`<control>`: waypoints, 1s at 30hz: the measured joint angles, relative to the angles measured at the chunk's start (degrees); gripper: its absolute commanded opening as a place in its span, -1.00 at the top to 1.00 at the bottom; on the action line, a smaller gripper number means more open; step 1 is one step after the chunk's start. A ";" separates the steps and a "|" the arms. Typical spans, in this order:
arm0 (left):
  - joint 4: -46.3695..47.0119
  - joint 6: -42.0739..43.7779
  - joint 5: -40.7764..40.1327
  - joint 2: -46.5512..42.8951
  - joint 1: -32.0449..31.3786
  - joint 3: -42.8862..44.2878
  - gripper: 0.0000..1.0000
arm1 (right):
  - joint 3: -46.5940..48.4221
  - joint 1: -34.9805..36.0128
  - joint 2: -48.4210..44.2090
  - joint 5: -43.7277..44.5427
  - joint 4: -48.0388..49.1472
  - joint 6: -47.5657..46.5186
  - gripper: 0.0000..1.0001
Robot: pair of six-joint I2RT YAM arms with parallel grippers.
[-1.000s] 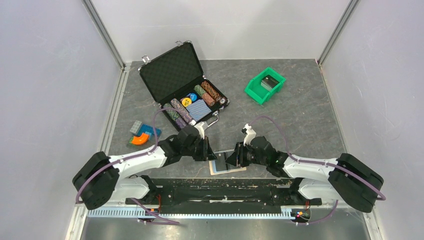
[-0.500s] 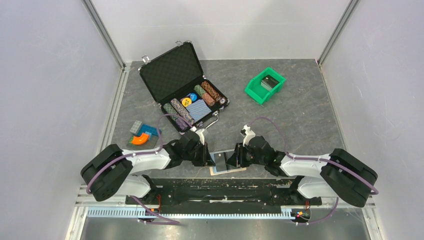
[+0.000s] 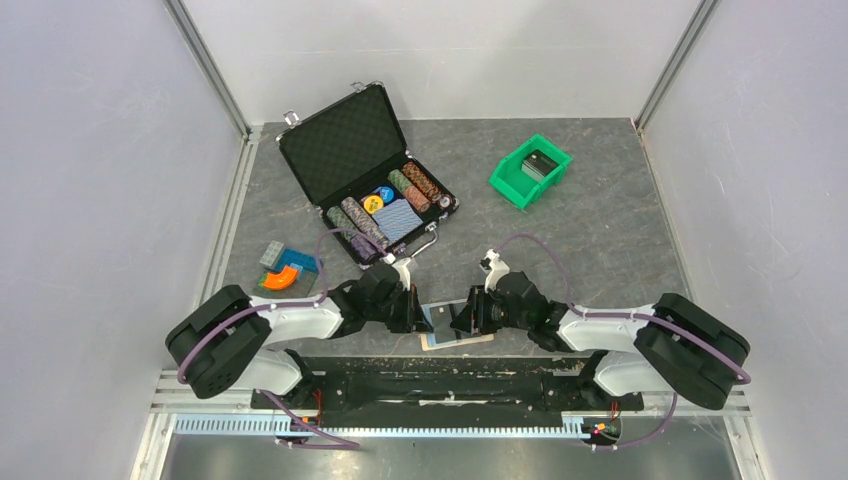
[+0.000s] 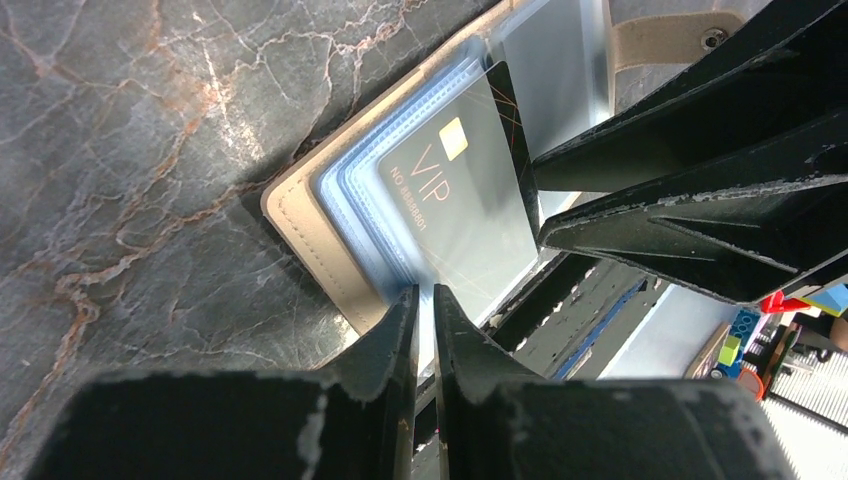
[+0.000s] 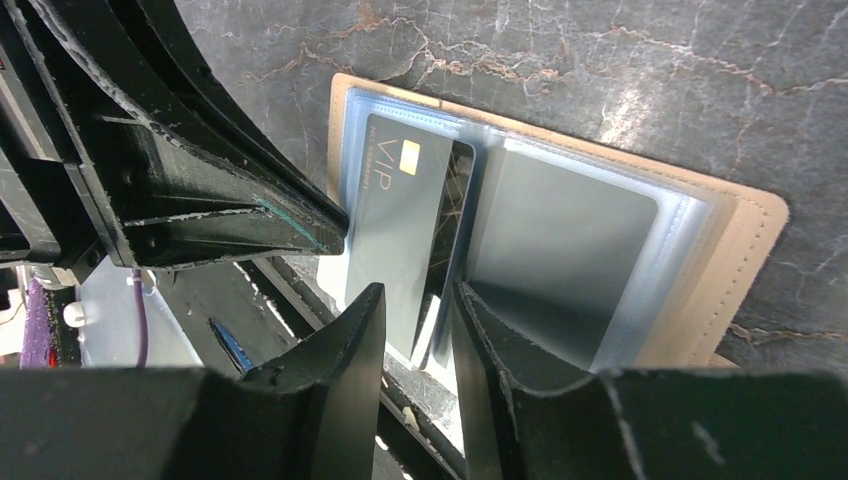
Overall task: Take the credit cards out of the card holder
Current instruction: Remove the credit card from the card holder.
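The tan card holder point(image 3: 474, 339) lies open at the table's near edge between my two grippers. Its tan rim point(image 4: 300, 222) and clear blue-grey sleeves show in both wrist views point(image 5: 745, 240). A dark "VIP" credit card point(image 4: 465, 195) sticks partway out of a sleeve toward the holder's middle fold. My left gripper point(image 4: 426, 300) is shut on the edge of the holder's sleeves, to the left of the card point(image 3: 427, 318). My right gripper point(image 5: 418, 318) straddles the card's free end with a small gap, its fingers not visibly touching the card point(image 3: 460, 320).
An open black chip case point(image 3: 345, 140) with poker chips stands at the back left. A green bin point(image 3: 530, 172) is at the back right. Coloured toy blocks point(image 3: 285, 270) lie at the left. A black rail point(image 3: 440, 375) runs just below the table's near edge.
My left arm has drawn in and lowered, bringing its gripper onto the holder's left edge. The right gripper has only lowered slightly over the card.
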 measured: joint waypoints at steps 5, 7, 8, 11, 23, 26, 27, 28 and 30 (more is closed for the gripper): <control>0.52 0.00 0.15 0.20 0.00 -0.07 0.66 | -0.66 -0.31 0.98 -1.16 2.80 1.62 0.49; 0.59 0.00 0.20 0.26 0.00 -0.07 0.65 | -1.60 -0.66 1.53 -1.88 4.68 2.51 0.58; 0.66 0.00 0.22 0.31 0.00 -0.07 0.65 | -2.12 -0.79 1.86 -2.25 5.66 2.95 0.65; 0.87 0.00 0.42 0.48 0.00 -0.07 0.65 | -3.10 -1.20 2.14 -2.75 7.19 3.93 0.90; 1.90 -0.02 1.09 1.22 0.00 -0.07 0.63 | -6.45 -3.45 0.92 -4.59 11.80 4.87 1.00; 1.92 0.00 1.09 1.40 0.00 -0.04 0.62 | -7.28 -4.90 -0.57 -5.11 11.50 4.59 1.00; 1.97 0.00 1.11 1.46 0.00 -0.04 0.62 | -7.43 -5.33 -1.18 -5.18 11.17 4.37 1.00; 2.08 -0.02 1.14 1.57 0.00 -0.04 0.62 | -7.48 -5.70 -1.77 -5.33 10.73 4.02 1.00; 2.14 -0.02 1.20 1.73 0.00 0.07 0.62 | -7.50 -6.34 -2.67 -5.49 10.14 3.32 1.00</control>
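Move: The VIP card sits upright in the left sleeve of the open holder. Its middle is about 2 cm left of my right hand and 1 cm ahead, my right fingers straddling its hinge-side edge. From my left hand, at the sleeve's outer edge, it lies some 4 cm right and 1 cm ahead, about a centimetre below. The holder's right page is roughly 5 cm right of my right hand, level with it; the chip case is about 23 cm ahead and 13 cm left. I shut my right fingers on the hinge-side edge of the card while dipping slightly down and back. Keeping them closed, I draw about 2 cm to the right, rising and easing forward a little as the fingertips tilt up some 5 degrees. My left hand stays practically still, its nearly closed tips at the sleeve's outer edge to steady it. ##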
